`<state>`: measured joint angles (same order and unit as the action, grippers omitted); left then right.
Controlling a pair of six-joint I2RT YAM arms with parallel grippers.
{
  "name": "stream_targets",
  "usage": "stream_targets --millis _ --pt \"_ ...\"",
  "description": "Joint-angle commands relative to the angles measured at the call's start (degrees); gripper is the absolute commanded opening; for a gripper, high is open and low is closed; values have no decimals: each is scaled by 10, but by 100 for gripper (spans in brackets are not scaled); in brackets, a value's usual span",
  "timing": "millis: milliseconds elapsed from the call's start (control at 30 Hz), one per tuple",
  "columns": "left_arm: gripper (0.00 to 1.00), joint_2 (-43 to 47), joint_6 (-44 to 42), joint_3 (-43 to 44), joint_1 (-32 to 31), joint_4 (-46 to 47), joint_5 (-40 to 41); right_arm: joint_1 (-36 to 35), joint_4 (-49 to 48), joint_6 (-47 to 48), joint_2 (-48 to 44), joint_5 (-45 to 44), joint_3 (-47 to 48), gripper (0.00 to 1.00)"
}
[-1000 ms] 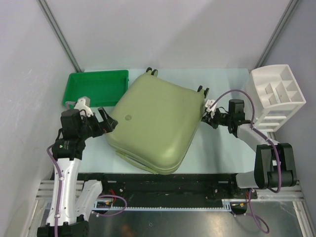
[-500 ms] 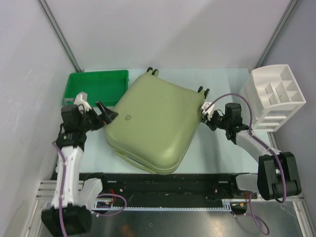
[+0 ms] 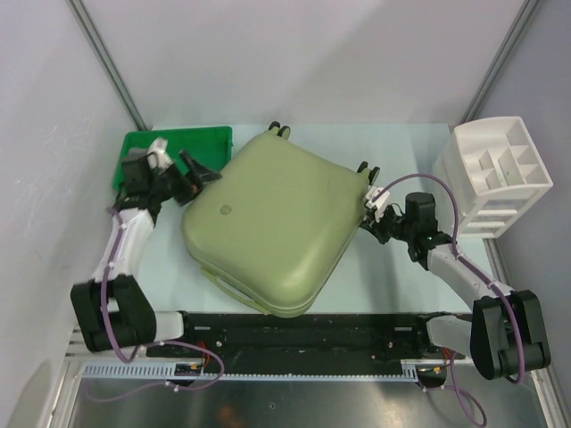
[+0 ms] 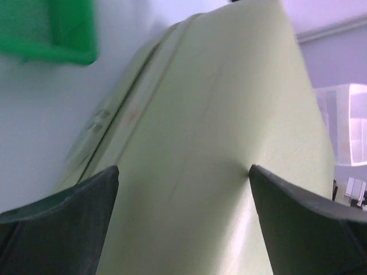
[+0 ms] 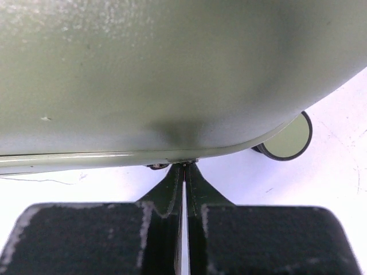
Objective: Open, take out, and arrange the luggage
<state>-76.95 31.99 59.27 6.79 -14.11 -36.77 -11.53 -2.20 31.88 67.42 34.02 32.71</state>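
Note:
The pale olive-green luggage (image 3: 268, 227) lies flat and closed in the middle of the table, its black wheels (image 3: 278, 129) at the far edge. My left gripper (image 3: 207, 171) stands open at its left edge. In the left wrist view the shell (image 4: 218, 143) fills the space between the gripper's (image 4: 183, 169) wide-apart fingers. My right gripper (image 3: 364, 225) is shut at the luggage's right edge. In the right wrist view its tips (image 5: 184, 165) press together against the rim of the luggage (image 5: 172, 69), beside a small dark fitting. Whether anything thin is pinched does not show.
A flat green tray (image 3: 174, 147) sits at the back left, partly under my left wrist, and also shows in the left wrist view (image 4: 46, 28). A white compartmented organizer (image 3: 498, 174) stands at the back right. One wheel (image 5: 289, 140) is just beyond my right fingertips.
My left arm swung away from me, carrying its open gripper farther back along the luggage's left side. The luggage shifted slightly left. The right gripper stayed shut at the right edge.

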Motion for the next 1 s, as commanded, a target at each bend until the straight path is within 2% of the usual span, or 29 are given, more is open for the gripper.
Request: stream_targets --millis 0,33,67,133,167,267,333,400,500,567,700,833,933,967 --pt "100 143 36 -74 115 -64 -59 -24 0 -41 -19 87 -2 0" --pt "100 170 20 -96 155 -96 -65 -24 0 -43 -19 86 -2 0" --pt "100 222 -22 -103 171 -168 -66 -22 -2 -45 -19 84 -2 0" --pt "100 259 -62 -114 210 -243 -50 -18 1 -45 -20 83 -2 0" --pt "100 270 -89 -116 219 -307 -41 -17 4 -44 -22 82 -2 0" --pt "100 280 -103 -132 222 -415 46 -17 10 -40 -28 79 -2 0" --pt "100 290 -90 -139 222 -422 88 -16 12 -38 -32 77 -2 0" --pt "100 299 -66 -139 222 -426 78 -16 14 -37 -35 76 -2 0" --pt "100 288 -31 -178 221 -444 -49 -16 14 -37 -38 72 -2 0" --pt "100 314 -5 -184 213 -409 -109 -16 15 -38 -38 72 -2 0" --pt "100 327 48 -199 195 -337 -147 -16 11 -40 -33 71 -2 0" --pt "100 303 146 -212 148 -215 -129 -16 6 -38 -29 73 -2 0" --pt "100 248 183 -191 90 -70 -90 -16 12 -34 -29 73 -2 0" --pt "100 200 185 -180 76 -46 -78 -16 13 -33 -28 72 -2 0"
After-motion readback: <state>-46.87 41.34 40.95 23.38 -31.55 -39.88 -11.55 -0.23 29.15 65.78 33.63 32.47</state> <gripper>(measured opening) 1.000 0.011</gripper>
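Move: The luggage's middle lies about 19 cm right of the left hand, 13 cm back and 9 cm lower; the green tray is some 16 cm left of that hand, 6 cm ahead and 18 cm below. From the right hand, the luggage's middle is roughly 26 cm left, 2 cm back and level in height, while the white rack stands around 40 cm right, 12 cm ahead and 4 cm higher. The open left hand swings about 14 cm back and left, then right against luggage still braced by right fingertips. ##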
